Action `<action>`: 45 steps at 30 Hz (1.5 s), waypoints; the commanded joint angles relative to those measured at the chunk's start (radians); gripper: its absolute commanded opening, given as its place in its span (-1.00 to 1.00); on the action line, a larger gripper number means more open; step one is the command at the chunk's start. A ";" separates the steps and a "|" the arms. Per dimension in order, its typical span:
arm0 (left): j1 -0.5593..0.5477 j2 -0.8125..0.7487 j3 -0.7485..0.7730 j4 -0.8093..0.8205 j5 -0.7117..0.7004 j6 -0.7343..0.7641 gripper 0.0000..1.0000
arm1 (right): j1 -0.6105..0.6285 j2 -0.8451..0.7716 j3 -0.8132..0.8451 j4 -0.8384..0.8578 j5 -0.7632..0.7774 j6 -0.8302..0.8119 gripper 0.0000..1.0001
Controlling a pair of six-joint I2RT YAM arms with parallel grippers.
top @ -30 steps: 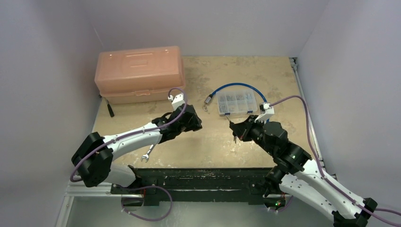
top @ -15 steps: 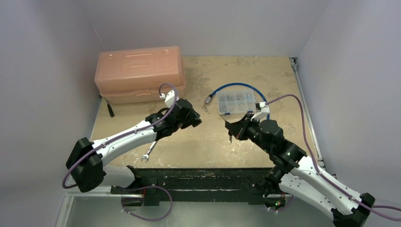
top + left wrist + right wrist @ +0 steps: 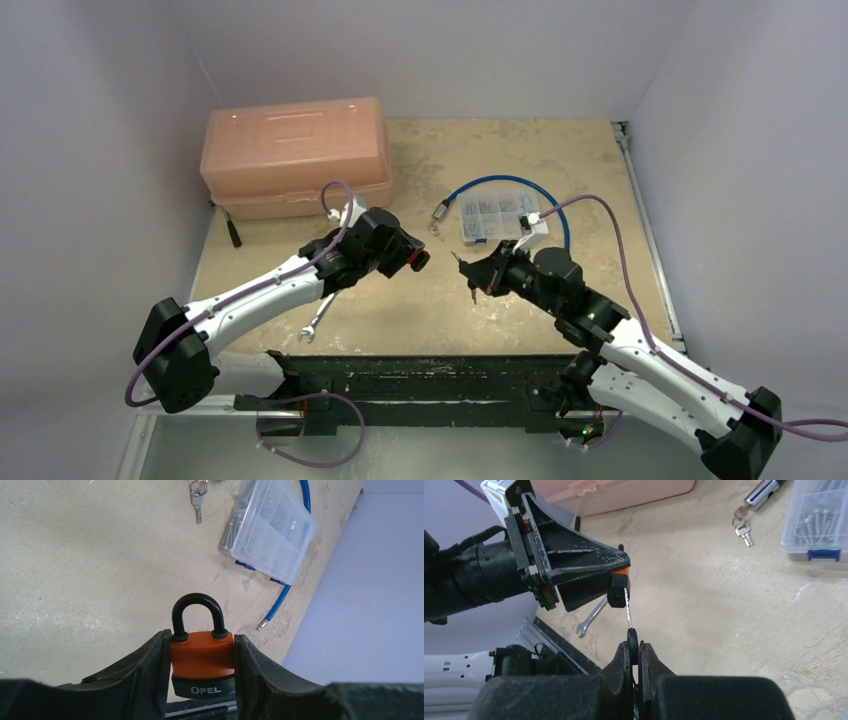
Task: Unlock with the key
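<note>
An orange padlock with a black shackle and black base is clamped by its sides in my left gripper, shackle pointing away from the wrist. In the top view this padlock is held above mid-table. My right gripper is shut on the black head of a key. Its blade points at the padlock's black base. From above, a small gap shows between the key and the padlock.
A peach toolbox stands at the back left with a black screwdriver in front of it. A clear screw box and a blue cable with spare keys lie at centre right. A wrench lies near the front edge.
My right gripper has carried the key leftward, closer to the padlock. The left arm has shifted and turned a little, still holding the padlock in about the same place.
</note>
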 commanded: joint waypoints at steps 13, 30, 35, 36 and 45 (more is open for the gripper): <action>0.051 -0.058 -0.008 0.080 0.104 -0.101 -1.00 | 0.119 0.119 0.011 0.138 -0.023 -0.030 -1.00; 0.082 -0.052 -0.014 0.128 0.191 -0.055 -1.00 | 0.147 0.181 0.047 0.153 0.048 -0.023 -1.00; 0.090 -0.043 -0.015 0.138 0.208 -0.042 -1.00 | 0.147 0.180 0.050 0.156 0.059 -0.022 -1.00; 0.091 -0.043 -0.017 0.140 0.210 -0.041 -1.00 | 0.146 0.179 0.050 0.155 0.062 -0.022 -1.00; 0.091 -0.039 -0.028 0.163 0.221 -0.040 -1.00 | 0.147 0.207 0.068 0.175 0.057 -0.034 -1.00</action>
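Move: The padlock, already held in the left fingers with its keyhole towards the key, lies about 10 cm to the left of the right hand, 4 cm ahead and 5 cm below. The key in the right fingers is some 8 cm to the left hand's right, 2 cm back and 4 cm above. Down on the table, about 20 cm below the right hand, the key ring is 13 cm ahead and 7 cm left, and the clear organizer 15 cm ahead and 8 cm right. Towards the padlock's keyhole the right hand carries the pinched key about 5 cm left and nearly 3 cm down, drawing back some 2 cm on the way, then easing forward again while its early counter-clockwise turn partly unwinds. The left hand keeps its grip, lifts the padlock about 2 cm and rolls it some 10 degrees, left side down. ##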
